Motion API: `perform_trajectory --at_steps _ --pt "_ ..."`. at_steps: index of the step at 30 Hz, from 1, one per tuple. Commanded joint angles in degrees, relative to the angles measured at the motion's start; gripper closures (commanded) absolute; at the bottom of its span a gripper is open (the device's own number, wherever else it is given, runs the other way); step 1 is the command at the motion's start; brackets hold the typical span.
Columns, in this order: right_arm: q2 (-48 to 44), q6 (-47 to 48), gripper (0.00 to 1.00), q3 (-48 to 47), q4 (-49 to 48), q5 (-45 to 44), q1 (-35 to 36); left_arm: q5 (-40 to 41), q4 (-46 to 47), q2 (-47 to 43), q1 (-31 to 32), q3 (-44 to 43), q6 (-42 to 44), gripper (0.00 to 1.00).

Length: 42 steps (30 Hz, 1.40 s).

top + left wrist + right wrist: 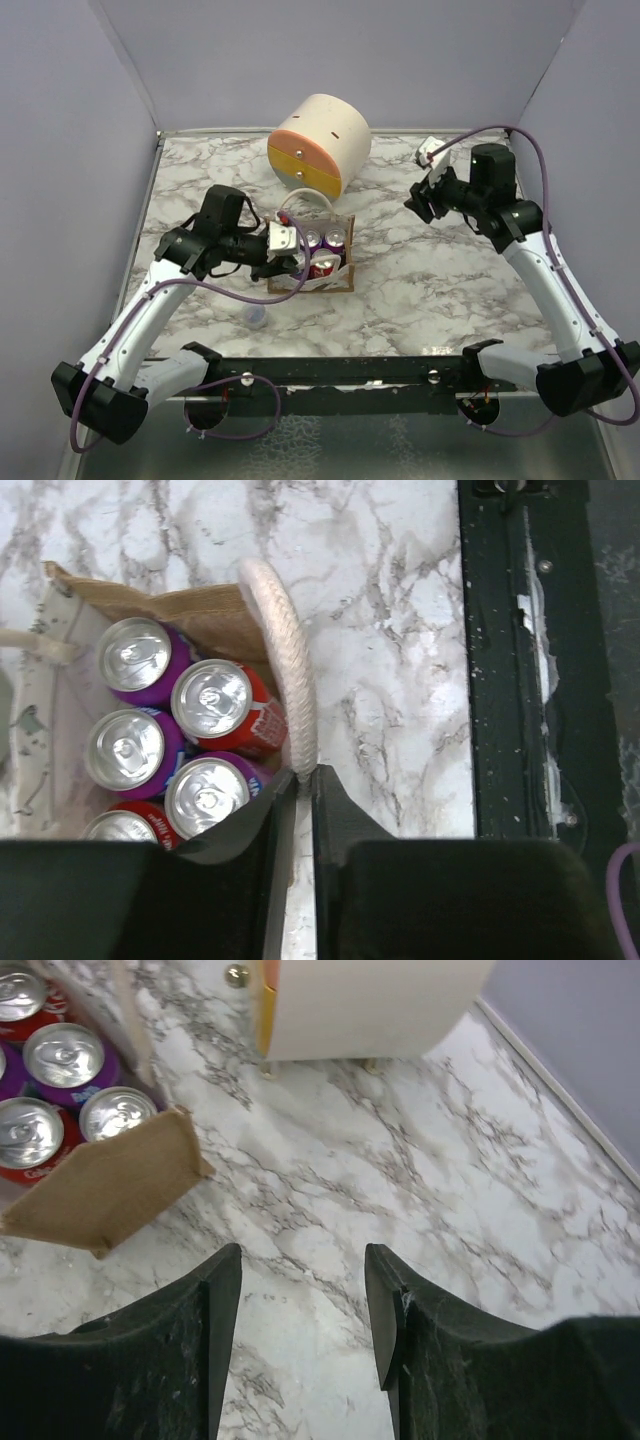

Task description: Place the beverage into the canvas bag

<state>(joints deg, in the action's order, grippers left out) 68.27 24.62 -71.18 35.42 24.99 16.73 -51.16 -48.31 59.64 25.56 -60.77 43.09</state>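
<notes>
The tan canvas bag (312,281) stands open on the marble table, left of centre. Several red and purple beverage cans (326,246) stand upright inside it. In the left wrist view their silver tops (210,698) show beside the bag's brown wall (200,615). My left gripper (290,243) hangs over the bag's left side. Its narrow jaws (303,775) pinch the white rope handle (285,630) at their tips. My right gripper (420,200) hovers far to the right, open (303,1290), with only marble between its fingers. The right wrist view also shows the bag (110,1185) and the cans (60,1055).
A cream cylinder with orange and yellow drawers (320,140) lies behind the bag, also in the right wrist view (370,1005). A small pale round object (257,317) sits in front of the bag. A white camera mount sits on my right gripper. Grey walls enclose the table.
</notes>
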Motion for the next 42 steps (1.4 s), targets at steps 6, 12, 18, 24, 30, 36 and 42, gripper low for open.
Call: perform_trajectory --at_steps 6,12,18,24,30,36,42 --pt "-4.6 -6.5 0.39 4.1 -5.1 -11.2 -7.6 9.2 5.1 -1.6 -3.9 -5.6 -12.7 0.56" --pt "-4.8 -8.3 0.33 4.4 -5.8 -13.0 -10.9 21.8 9.2 -3.0 -9.4 -6.0 -18.9 0.39" --pt "-5.9 -9.7 0.24 4.7 -6.7 -15.2 -13.9 38.3 16.1 -4.2 -14.0 -4.9 -25.2 0.20" --pt "-7.3 -10.1 0.05 5.3 -7.7 -18.3 -14.8 50.2 21.4 -4.9 -14.9 -3.1 -28.5 0.01" --pt "-8.8 -11.2 0.01 5.9 -9.9 -22.4 -15.1 63.7 31.3 -7.3 -14.9 1.9 -29.6 0.01" --pt "-9.6 -12.0 0.01 7.1 -14.3 -25.8 -15.1 66.3 36.4 -7.4 -15.0 2.3 -29.3 0.01" --pt "-8.9 -11.0 0.01 7.1 -17.0 -24.9 -15.1 66.5 40.5 -6.5 -15.0 2.3 -27.6 0.01"
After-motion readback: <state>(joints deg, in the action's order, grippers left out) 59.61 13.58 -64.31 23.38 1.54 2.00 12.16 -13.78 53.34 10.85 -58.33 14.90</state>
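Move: Between the left fingertips is the canvas bag's near handle. The filled bag's middle lies about 7 cm ahead of that hand, 3 cm to its right and 12 cm below. A clear plastic cup stands some 5 cm back and 10 cm left, 17 cm down, and the drawer barrel about 30 cm ahead, 5 cm right and 9 cm lower. From the right hand the bag lies 7 cm back, 21 cm left and 16 cm below. Opening wide, the left fingers let go of the near handle; that hand lifts a little and draws forward off the bag, then swings out to the left, about 20 cm left and 17 cm forward in all, climbing 10 cm and turning some 85 degrees counter-clockwise. Meanwhile the empty right hand backs off about 15 cm to the right, away from the bag, turning clockwise and spreading from half to fully open. ##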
